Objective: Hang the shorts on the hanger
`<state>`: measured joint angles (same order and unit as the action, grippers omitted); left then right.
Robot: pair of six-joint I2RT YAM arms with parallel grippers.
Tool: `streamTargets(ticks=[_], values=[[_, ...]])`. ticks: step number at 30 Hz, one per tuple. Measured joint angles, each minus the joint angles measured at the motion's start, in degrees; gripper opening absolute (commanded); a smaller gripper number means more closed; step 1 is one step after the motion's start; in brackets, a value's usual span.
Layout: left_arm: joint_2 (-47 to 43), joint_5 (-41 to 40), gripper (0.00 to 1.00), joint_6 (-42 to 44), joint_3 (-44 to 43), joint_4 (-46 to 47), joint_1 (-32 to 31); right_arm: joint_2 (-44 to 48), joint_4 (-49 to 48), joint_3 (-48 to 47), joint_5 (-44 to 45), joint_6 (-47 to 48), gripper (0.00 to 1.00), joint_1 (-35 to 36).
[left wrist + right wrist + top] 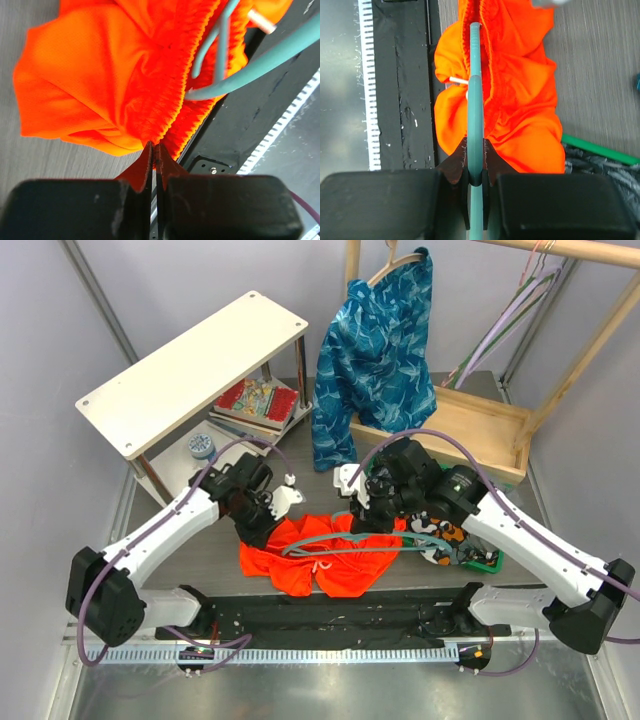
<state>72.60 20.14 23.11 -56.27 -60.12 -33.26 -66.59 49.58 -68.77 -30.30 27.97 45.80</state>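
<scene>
The orange-red shorts (325, 565) lie bunched on the table in front of the arm bases. The teal hanger (345, 548) runs across them, partly threaded into the waistband. My left gripper (264, 530) is at the shorts' left end and is shut on the edge of the elastic waistband (165, 125); its jaws (155, 148) meet on the fabric. The hanger's bar (250, 70) passes just beyond. My right gripper (366, 522) is at the shorts' right end, shut on the hanger's shoulder, with the gripper (475, 150) held over the shorts (520, 100).
A blue leaf-patterned garment (380, 350) hangs at the back over a wooden frame base (480, 425). Pink hangers (510, 310) hang at back right. A white shelf unit (190, 365) stands back left. Dark patterned clothes (450, 540) lie right of the shorts. A black mat (330, 615) lines the near edge.
</scene>
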Motion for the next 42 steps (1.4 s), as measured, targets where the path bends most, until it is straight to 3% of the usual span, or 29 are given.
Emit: streamTargets(ticks=[9, 18, 19, 20, 23, 26, 31, 38, 42], values=[[0.87, 2.95, 0.00, -0.42, -9.57, -4.09, 0.00, -2.45, -9.53, 1.97, -0.39, 0.48, 0.01, 2.27], [2.97, 5.84, 0.01, -2.64, -12.94, -5.55, 0.00, -4.20, -22.56, 7.30, -0.76, -1.86, 0.01, 3.61], [3.13, 5.90, 0.07, -3.10, -13.03, -5.51, 0.00, -4.35, -23.54, 7.76, -1.03, -2.19, 0.01, 3.65], [3.19, 5.92, 0.31, -3.50, -13.07, -5.40, 0.00, -4.63, -24.57, 8.26, -1.38, -2.51, 0.01, 3.65], [2.84, 6.14, 0.66, -3.61, -13.18, -5.33, 0.48, -4.81, -27.19, 9.55, -2.21, -2.91, 0.01, 3.65], [0.76, 8.39, 0.78, 0.13, -13.27, -5.66, 3.10, -4.68, -29.38, 10.97, -2.80, -2.89, 0.01, 3.65], [-8.11, 11.47, 0.79, 11.10, -13.35, -6.69, 12.92, -4.66, -31.08, 12.26, -3.08, -2.86, 0.01, 3.65], [-16.39, 14.67, 0.80, 27.61, -4.09, -9.29, 12.87, -4.00, -32.09, 12.26, -3.19, -2.60, 0.01, 3.65], [-16.55, 15.17, 0.77, 29.44, 1.03, -6.14, 12.85, -3.61, -32.24, 11.98, -4.09, -2.16, 0.01, 3.65]])
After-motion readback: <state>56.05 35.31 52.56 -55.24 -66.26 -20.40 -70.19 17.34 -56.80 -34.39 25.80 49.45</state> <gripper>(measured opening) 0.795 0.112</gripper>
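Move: The left fingers are already shut on the left end of the shorts' waistband. From them the left tip of the hanger hangs about 5 cm to the right, 1 cm back and some 3 cm higher, with the white drawstring about 12 cm right and 4 cm back. From the right hand, which grips the hanger's middle, that waistband end lies roughly 18 cm left, 3 cm back and 11 cm down; the green basket is about 16 cm right, 4 cm out and 11 cm below. Still pinching the waistband end, the left hand draws it up about 5 cm and 3 cm to the right, over the hanger tip, while the right hand keeps its grip and feeds the hanger some 7 cm left into the waist opening, tilting the tip end up. The left fingers then open wide and let go; that hand rises left and clear by another 5 cm, then sinks back and down as far, just off the shorts' left end. ##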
